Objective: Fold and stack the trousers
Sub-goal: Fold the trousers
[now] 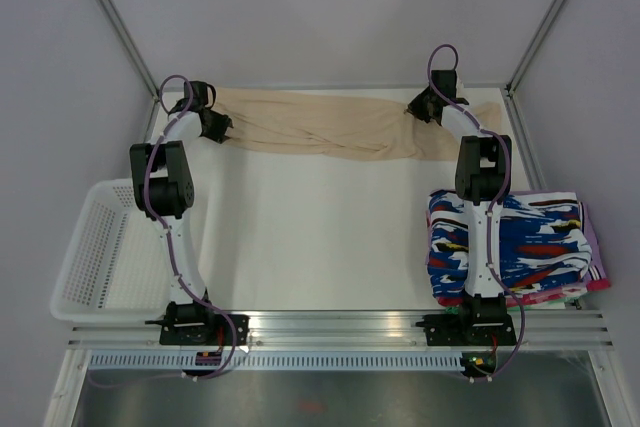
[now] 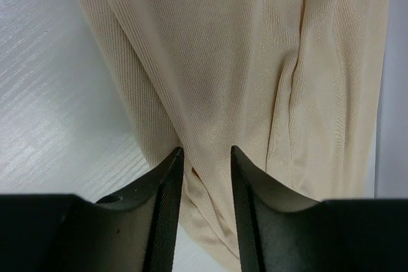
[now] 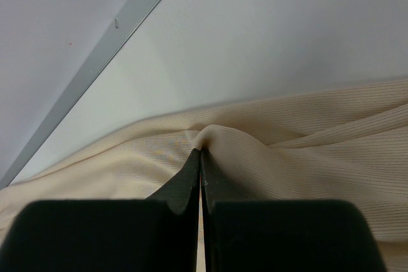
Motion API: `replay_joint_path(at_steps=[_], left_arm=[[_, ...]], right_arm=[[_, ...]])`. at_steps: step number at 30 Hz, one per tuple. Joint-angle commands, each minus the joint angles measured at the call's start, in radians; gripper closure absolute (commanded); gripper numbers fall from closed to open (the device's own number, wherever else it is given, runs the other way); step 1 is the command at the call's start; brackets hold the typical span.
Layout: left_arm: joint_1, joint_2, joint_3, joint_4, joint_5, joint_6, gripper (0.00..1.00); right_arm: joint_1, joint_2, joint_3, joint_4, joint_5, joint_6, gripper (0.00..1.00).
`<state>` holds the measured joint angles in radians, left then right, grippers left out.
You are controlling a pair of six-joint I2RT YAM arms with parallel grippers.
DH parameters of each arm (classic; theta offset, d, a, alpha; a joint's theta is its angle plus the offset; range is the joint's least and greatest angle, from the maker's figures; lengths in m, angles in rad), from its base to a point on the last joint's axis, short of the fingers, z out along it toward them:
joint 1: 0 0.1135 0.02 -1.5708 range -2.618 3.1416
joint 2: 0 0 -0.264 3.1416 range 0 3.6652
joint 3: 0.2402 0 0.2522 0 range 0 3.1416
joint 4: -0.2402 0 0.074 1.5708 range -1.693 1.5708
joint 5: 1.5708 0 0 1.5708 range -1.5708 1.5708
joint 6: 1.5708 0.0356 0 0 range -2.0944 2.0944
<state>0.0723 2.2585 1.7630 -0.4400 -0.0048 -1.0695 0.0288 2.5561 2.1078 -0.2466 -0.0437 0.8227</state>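
Note:
The beige trousers lie stretched left to right along the far edge of the table. At their left end my left gripper is down on the cloth. In the left wrist view its jaws stand apart with a ridge of the ribbed beige fabric running between them, the left gripper open around it. My right gripper sits at the right part of the trousers. In the right wrist view it is shut, pinching a raised peak of the fabric at its tips.
A white mesh basket stands at the table's left edge. A stack of folded blue, white, red and black patterned garments lies at the right, beside the right arm. Grey walls and metal frame posts close the back.

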Motion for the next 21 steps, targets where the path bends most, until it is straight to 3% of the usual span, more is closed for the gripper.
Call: replay_joint_path(at_steps=[1, 8, 15, 19, 21], left_arm=[[0.003, -0.002, 0.024, 0.001, -0.034, 0.002, 0.61], [0.003, 0.035, 0.049, 0.009, -0.061, 0.008, 0.72], [0.003, 0.046, 0.076, 0.001, -0.080, 0.026, 0.76], [0.006, 0.044, 0.076, 0.001, -0.084, 0.031, 0.96], [0.007, 0.035, 0.075, 0.000, -0.086, 0.034, 0.98]], right_arm=[[0.002, -0.030, 0.008, 0.004, 0.027, -0.010, 1.00], [0.002, -0.022, 0.023, -0.002, 0.025, -0.008, 1.00], [0.000, -0.027, 0.031, -0.011, 0.034, -0.019, 1.00], [0.000, -0.028, 0.029, -0.010, 0.031, -0.014, 1.00], [-0.001, -0.028, 0.031, -0.008, 0.030, -0.017, 1.00]])
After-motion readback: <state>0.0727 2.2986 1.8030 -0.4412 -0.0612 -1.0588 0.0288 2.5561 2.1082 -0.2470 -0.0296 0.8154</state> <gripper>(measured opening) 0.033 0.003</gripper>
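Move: The left fingers, about two-fifths open, straddle a ridge of cloth near the near-left corner of the trousers; it lies just below the hand point, about 1 cm to its left and 1 cm down. The trousers' near edge is some 4 cm back, their far edge about 15 cm ahead. The right hand already pinches its own fold, roughly 9 cm farther out and 50 cm to the right; from that hand the ridge lies about 50 cm left and 9 cm back. The left fingertips pinch the cloth ridge, closing nearly shut around it while the hand eases about 1 cm left and sinks some 1.5 cm onto the cloth, then rises back by about half a centimetre and drifts slightly forward. The right hand stays put and keeps its shut grip on its fold. ##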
